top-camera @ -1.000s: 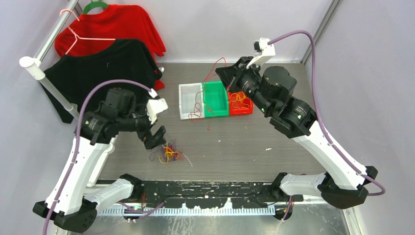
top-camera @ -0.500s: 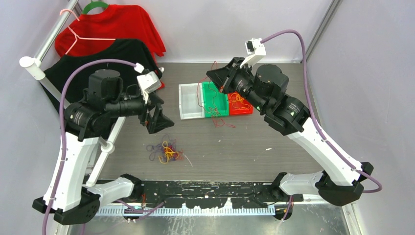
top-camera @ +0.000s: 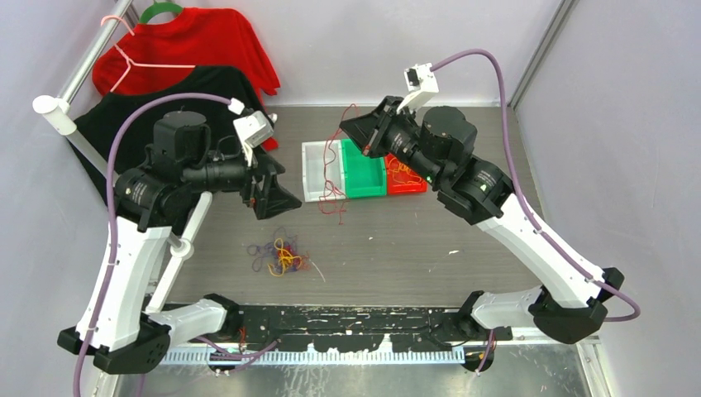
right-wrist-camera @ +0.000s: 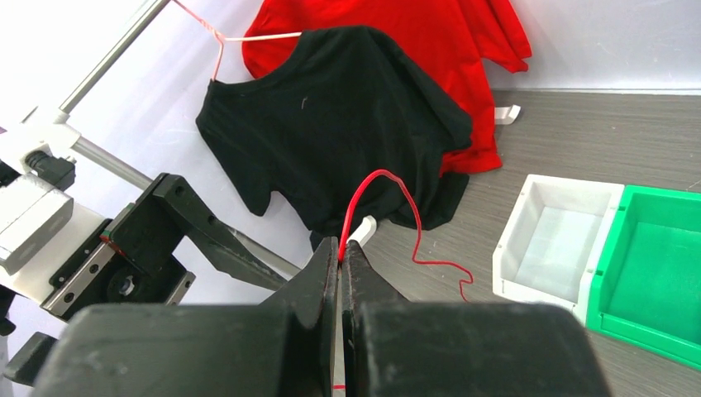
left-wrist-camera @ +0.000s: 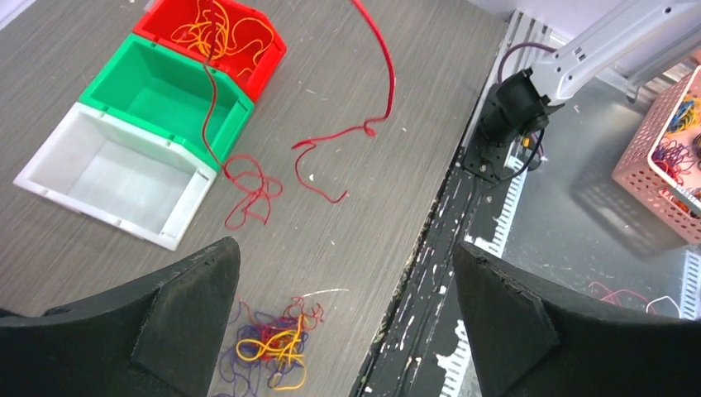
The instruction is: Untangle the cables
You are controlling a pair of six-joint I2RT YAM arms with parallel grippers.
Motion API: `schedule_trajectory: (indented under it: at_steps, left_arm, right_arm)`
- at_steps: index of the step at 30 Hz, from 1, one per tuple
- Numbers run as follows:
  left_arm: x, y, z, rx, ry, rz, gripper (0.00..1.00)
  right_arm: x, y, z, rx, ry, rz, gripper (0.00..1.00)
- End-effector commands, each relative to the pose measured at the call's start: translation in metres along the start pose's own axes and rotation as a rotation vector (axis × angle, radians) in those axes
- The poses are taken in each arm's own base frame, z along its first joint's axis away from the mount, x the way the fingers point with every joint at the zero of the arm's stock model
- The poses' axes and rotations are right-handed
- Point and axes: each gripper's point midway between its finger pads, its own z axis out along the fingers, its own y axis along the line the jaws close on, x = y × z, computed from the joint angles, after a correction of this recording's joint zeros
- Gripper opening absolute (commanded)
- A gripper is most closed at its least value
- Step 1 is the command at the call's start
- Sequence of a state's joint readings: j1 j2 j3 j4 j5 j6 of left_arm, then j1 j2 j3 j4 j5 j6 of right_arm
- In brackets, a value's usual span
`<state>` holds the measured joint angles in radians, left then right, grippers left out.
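A tangle of purple, orange and red cables [top-camera: 281, 256] lies on the table near the front left; it also shows low in the left wrist view [left-wrist-camera: 269, 347]. My left gripper [top-camera: 277, 196] [left-wrist-camera: 345, 248] hangs wide open above and beyond it, holding nothing. My right gripper [top-camera: 347, 130] [right-wrist-camera: 340, 250] is shut on a thin red cable [top-camera: 332, 165] [right-wrist-camera: 388, 178]. That cable loops up from the fingertips, drops past the bins and dangles above the table [left-wrist-camera: 248, 186]. Orange cables [top-camera: 403, 169] [left-wrist-camera: 207, 29] lie in the red bin.
White [top-camera: 307, 165], green [top-camera: 382, 186] and red [top-camera: 420, 184] bins stand in a row mid-table. A rack with a black shirt [top-camera: 165, 116] and a red shirt [top-camera: 207, 41] fills the back left. A pink basket [left-wrist-camera: 636, 165] with more cables sits off the table's front edge.
My left gripper rose off the tangle and swung back towards the bins, staying open. My right gripper moved left, dragging the red cable's loose end leftward over the bins.
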<state>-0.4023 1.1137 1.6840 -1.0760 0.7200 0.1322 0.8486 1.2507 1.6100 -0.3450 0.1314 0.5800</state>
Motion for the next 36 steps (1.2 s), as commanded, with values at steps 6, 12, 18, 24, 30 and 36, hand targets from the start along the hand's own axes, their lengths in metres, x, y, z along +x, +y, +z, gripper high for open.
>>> schedule_trajectory:
  at_steps: [6, 12, 18, 24, 30, 36]
  left_arm:
    - [-0.034, -0.005, 0.016, 0.089, -0.097, -0.083, 0.99]
    - [-0.028, -0.007, 0.036, 0.098, -0.054, -0.118, 0.99]
    - [-0.019, -0.002, 0.04, 0.071, -0.025, -0.109, 0.95]
    - [0.013, 0.003, 0.027, 0.007, 0.057, -0.033, 0.99]
    - [0.052, 0.014, 0.012, -0.095, 0.167, 0.011, 1.0]
    - [0.082, 0.043, 0.002, -0.251, 0.247, 0.092, 1.0]
  right_arm:
    - [-0.007, 0.014, 0.004, -0.064, -0.032, 0.053, 0.01]
    - [-0.002, 0.014, 0.011, -0.066, -0.021, 0.057, 0.01]
    - [-0.008, 0.01, 0.01, -0.045, -0.043, 0.027, 0.01]
    - [-0.039, 0.0, 0.011, 0.016, -0.116, -0.075, 0.01]
    - [-0.07, -0.015, 0.022, 0.069, -0.179, -0.144, 0.01]
    - [-0.084, -0.039, 0.043, 0.104, -0.208, -0.155, 0.01]
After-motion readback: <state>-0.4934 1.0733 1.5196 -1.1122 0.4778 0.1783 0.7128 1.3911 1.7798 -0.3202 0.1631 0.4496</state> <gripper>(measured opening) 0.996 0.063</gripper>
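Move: The tangle lies about 38 cm below my open left hand, some 5 cm to its left and 3 cm back. The red cable hangs about 7 cm ahead of that hand, 7 cm to its right and 8 cm lower at mid-length; the white bin is about 18 cm ahead, 3 cm right. From my right hand, which holds that cable, the green bin is 10 cm ahead, 4 cm right and 46 cm down, with the red bin 10 cm farther right of it. I reach my left hand, fingers wide open, about 4 cm right and slightly forward towards the hanging red cable, then swing it back left and down some 6 cm towards the tangle, rolling its left side up. My right hand keeps the cable pinched; it eases a little left and down, then carries it forward about 6 cm, up and to the right, turning clockwise some 10 degrees, out towards above the green bin. ##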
